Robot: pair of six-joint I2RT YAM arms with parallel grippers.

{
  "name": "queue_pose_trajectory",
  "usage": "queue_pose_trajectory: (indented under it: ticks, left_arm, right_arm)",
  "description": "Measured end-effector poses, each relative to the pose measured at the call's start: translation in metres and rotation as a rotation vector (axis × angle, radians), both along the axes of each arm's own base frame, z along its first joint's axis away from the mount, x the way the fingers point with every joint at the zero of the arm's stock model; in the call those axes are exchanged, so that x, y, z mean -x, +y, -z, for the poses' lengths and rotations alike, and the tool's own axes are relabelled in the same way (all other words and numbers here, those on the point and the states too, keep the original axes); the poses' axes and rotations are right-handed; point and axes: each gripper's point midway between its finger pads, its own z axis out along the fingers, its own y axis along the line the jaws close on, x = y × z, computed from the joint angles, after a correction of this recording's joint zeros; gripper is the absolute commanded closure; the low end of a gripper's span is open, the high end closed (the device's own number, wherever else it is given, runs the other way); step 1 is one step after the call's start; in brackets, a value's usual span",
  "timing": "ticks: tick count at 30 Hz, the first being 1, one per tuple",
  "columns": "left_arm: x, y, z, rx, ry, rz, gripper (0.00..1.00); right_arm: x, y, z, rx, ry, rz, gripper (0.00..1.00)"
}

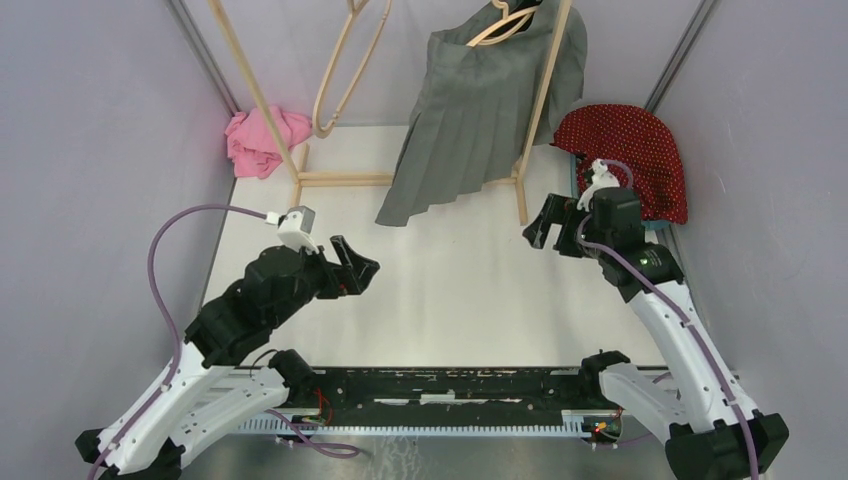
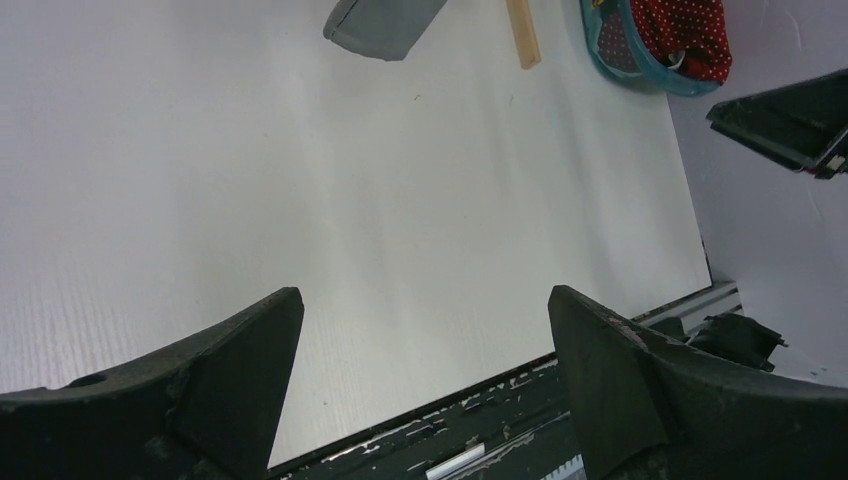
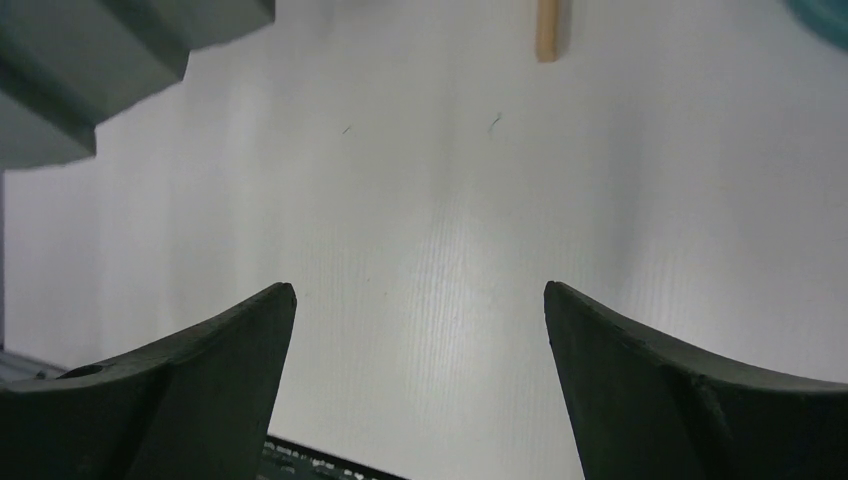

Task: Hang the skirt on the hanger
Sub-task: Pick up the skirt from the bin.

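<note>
A grey pleated skirt hangs from a wooden hanger at the top right of the wooden rack; its lower corner hangs free above the table. That corner shows in the left wrist view as grey cloth and in the right wrist view at the top left. A second, bare hanger hangs on the rack's left side. My left gripper hovers open over the table's left middle, nothing between its fingers. My right gripper is open too, just right of the skirt's hem, apart from it.
A pink garment lies bunched at the back left by the rack's leg. A red dotted garment fills a teal basket at the back right. Grey walls close in both sides. The rack's right foot stands ahead of the right gripper.
</note>
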Motion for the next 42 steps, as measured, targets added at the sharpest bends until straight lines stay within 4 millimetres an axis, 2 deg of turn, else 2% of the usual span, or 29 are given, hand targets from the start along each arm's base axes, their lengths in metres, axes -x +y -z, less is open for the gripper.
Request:
queue_pose_trajectory:
  ticks: [3, 6, 9, 11, 16, 23, 27, 34, 42]
  left_arm:
    - [-0.002, -0.005, 0.005, 0.001, 0.006, 0.011, 0.01]
    - [-0.006, -0.012, 0.014, -0.004, 0.02, 0.025, 0.01]
    - [-0.008, -0.02, 0.026, -0.008, 0.041, 0.047, 0.01]
    - [-0.007, -0.024, 0.032, -0.004, 0.048, 0.062, 0.01]
    - [-0.007, -0.033, 0.043, 0.016, 0.055, 0.101, 0.01]
    - [-0.008, -0.049, 0.055, 0.048, 0.058, 0.155, 0.01]
    - [-0.009, -0.055, 0.063, 0.044, 0.073, 0.169, 0.01]
    - [-0.011, -0.059, 0.067, 0.052, 0.074, 0.183, 0.01]
    - [-0.013, -0.062, 0.075, 0.04, 0.09, 0.183, 0.01]
  right_arm:
    - [-0.021, -0.021, -0.012, 0.079, -0.008, 0.115, 0.04]
    - [-0.053, -0.045, -0.02, 0.126, 0.005, 0.229, 0.11]
    - [-0.087, -0.081, -0.011, 0.159, 0.059, 0.365, 0.19]
    - [-0.099, -0.104, 0.0, 0.174, 0.102, 0.444, 0.2]
    - [-0.11, -0.156, 0.029, 0.204, 0.198, 0.61, 0.34]
    - [-0.112, -0.208, 0.042, 0.145, 0.227, 0.801, 0.38]
    - [-0.119, -0.218, 0.048, 0.126, 0.224, 0.859, 0.39]
    - [-0.129, -0.219, 0.084, 0.116, 0.306, 0.884, 0.39]
    - [-0.139, -0.227, 0.093, 0.115, 0.292, 0.931, 0.39]
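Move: The red dotted skirt lies heaped in the blue bin, its middle some 25 cm ahead of the right hand, about 23 cm to its right and 14 cm lower. The rack's right foot is on the table about 20 cm ahead and 1 cm to the left, 20 cm down; the grey skirt hangs roughly 18 cm ahead and 10 cm left, its middle about 5 cm higher. From the left hand the red skirt is about 58 cm right, 33 cm ahead, 18 cm lower. The red skirt's front fold in the bin is what the right hand comes down to: it sweeps about 23 cm right and 14 cm forward, most of the forward part early, sinking some 9 cm, mainly later. It swivels clockwise, tips further down and narrows its open fingers to roughly six-tenths. Meanwhile the empty left hand eases down and right, fingers wide. ##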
